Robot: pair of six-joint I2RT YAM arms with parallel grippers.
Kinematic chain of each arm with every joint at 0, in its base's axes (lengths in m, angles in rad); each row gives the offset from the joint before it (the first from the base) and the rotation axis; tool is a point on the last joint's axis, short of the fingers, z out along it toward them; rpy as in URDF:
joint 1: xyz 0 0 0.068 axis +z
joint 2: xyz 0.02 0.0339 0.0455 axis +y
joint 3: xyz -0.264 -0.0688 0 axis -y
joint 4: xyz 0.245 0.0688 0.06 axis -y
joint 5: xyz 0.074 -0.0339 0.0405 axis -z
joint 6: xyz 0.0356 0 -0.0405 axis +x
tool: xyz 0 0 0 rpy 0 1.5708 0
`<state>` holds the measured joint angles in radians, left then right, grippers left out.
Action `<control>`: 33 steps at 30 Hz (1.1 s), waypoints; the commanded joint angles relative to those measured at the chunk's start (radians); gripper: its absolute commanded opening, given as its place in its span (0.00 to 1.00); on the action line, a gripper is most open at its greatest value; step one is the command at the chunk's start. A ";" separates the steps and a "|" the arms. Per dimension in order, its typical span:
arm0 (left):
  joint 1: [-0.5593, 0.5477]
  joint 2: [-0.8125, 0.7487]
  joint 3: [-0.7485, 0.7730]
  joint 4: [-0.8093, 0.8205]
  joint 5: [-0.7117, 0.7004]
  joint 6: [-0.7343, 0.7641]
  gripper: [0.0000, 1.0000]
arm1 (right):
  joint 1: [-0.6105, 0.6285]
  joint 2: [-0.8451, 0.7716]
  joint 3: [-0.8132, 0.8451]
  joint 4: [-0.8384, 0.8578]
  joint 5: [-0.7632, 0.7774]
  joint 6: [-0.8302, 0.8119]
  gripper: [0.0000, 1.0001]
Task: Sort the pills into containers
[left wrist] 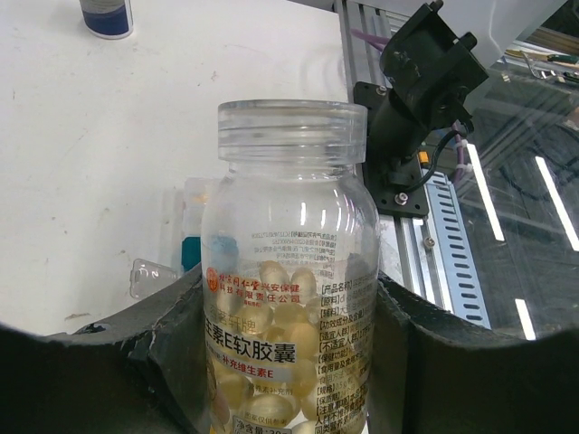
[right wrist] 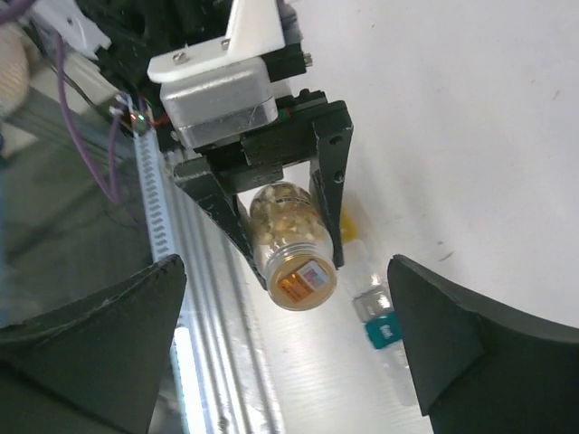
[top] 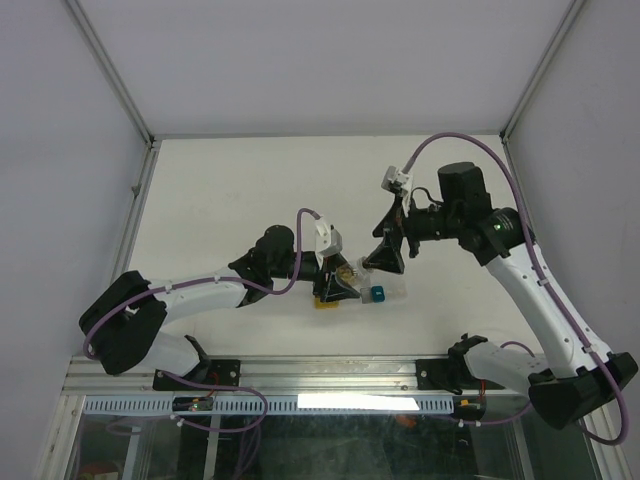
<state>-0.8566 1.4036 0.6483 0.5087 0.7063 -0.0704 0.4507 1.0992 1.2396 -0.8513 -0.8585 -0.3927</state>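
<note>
My left gripper [left wrist: 289, 371] is shut on a clear pill bottle [left wrist: 289, 271] with a clear cap on its threaded neck. Yellowish pills [left wrist: 280, 307] fill its lower half. From above, the left gripper [top: 335, 285] holds the bottle [top: 346, 272] tilted over the row of containers [top: 378, 294]. My right gripper [top: 386, 256] stands open just beyond the bottle, with nothing between its fingers. In the right wrist view the bottle's cap [right wrist: 303, 280] points at the camera between the wide-open right gripper [right wrist: 285, 348]. The grey cell [right wrist: 369, 304] and teal cell [right wrist: 381, 333] lie beside it. The yellow cell [top: 325, 303] shows under the left gripper.
A white and dark blue cylinder [left wrist: 106, 16] stands on the table at the top left of the left wrist view. The slotted metal rail [top: 250, 403] runs along the table's near edge. The right arm's black base [left wrist: 425, 63] is close behind the bottle.
</note>
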 commanded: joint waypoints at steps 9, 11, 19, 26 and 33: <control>0.001 -0.057 0.041 0.034 -0.016 -0.003 0.00 | -0.011 0.043 -0.078 0.045 0.000 0.357 0.77; 0.002 -0.055 0.043 0.036 -0.017 -0.004 0.00 | -0.002 0.051 -0.090 0.048 -0.003 0.361 0.76; 0.002 -0.043 0.055 0.045 -0.019 -0.012 0.00 | 0.026 0.084 -0.101 0.049 -0.025 0.365 0.63; 0.001 -0.040 0.058 0.042 -0.015 -0.016 0.00 | 0.033 0.105 -0.060 0.027 -0.055 0.307 0.22; 0.012 -0.031 0.061 0.039 0.080 -0.027 0.00 | 0.094 0.130 0.006 -0.060 0.008 0.040 0.00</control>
<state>-0.8555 1.3899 0.6632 0.4904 0.6903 -0.0753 0.4885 1.2255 1.1667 -0.8799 -0.8532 -0.1379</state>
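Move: The capped end of the pill bottle, held in the left hand, is about 6 cm below the right hand, 2 cm back and 1 cm to its left. From the left hand it lies about 4 cm right and 5 cm up. On the table some 27 cm below the right hand, the pill box's teal compartment is roughly 6 cm ahead and 4 cm right, its yellow one 4 cm ahead and 10 cm left. The bottle's capped end is taken afresh by the right hand: wide open, it sinks about 5 cm with a slight drift back and left, rolling some 25 degrees so its forward side tips down. Its fingers straddle the rim, close to about half open and pinch it. The left hand keeps hold of the bottle body and stays nearly in place. ##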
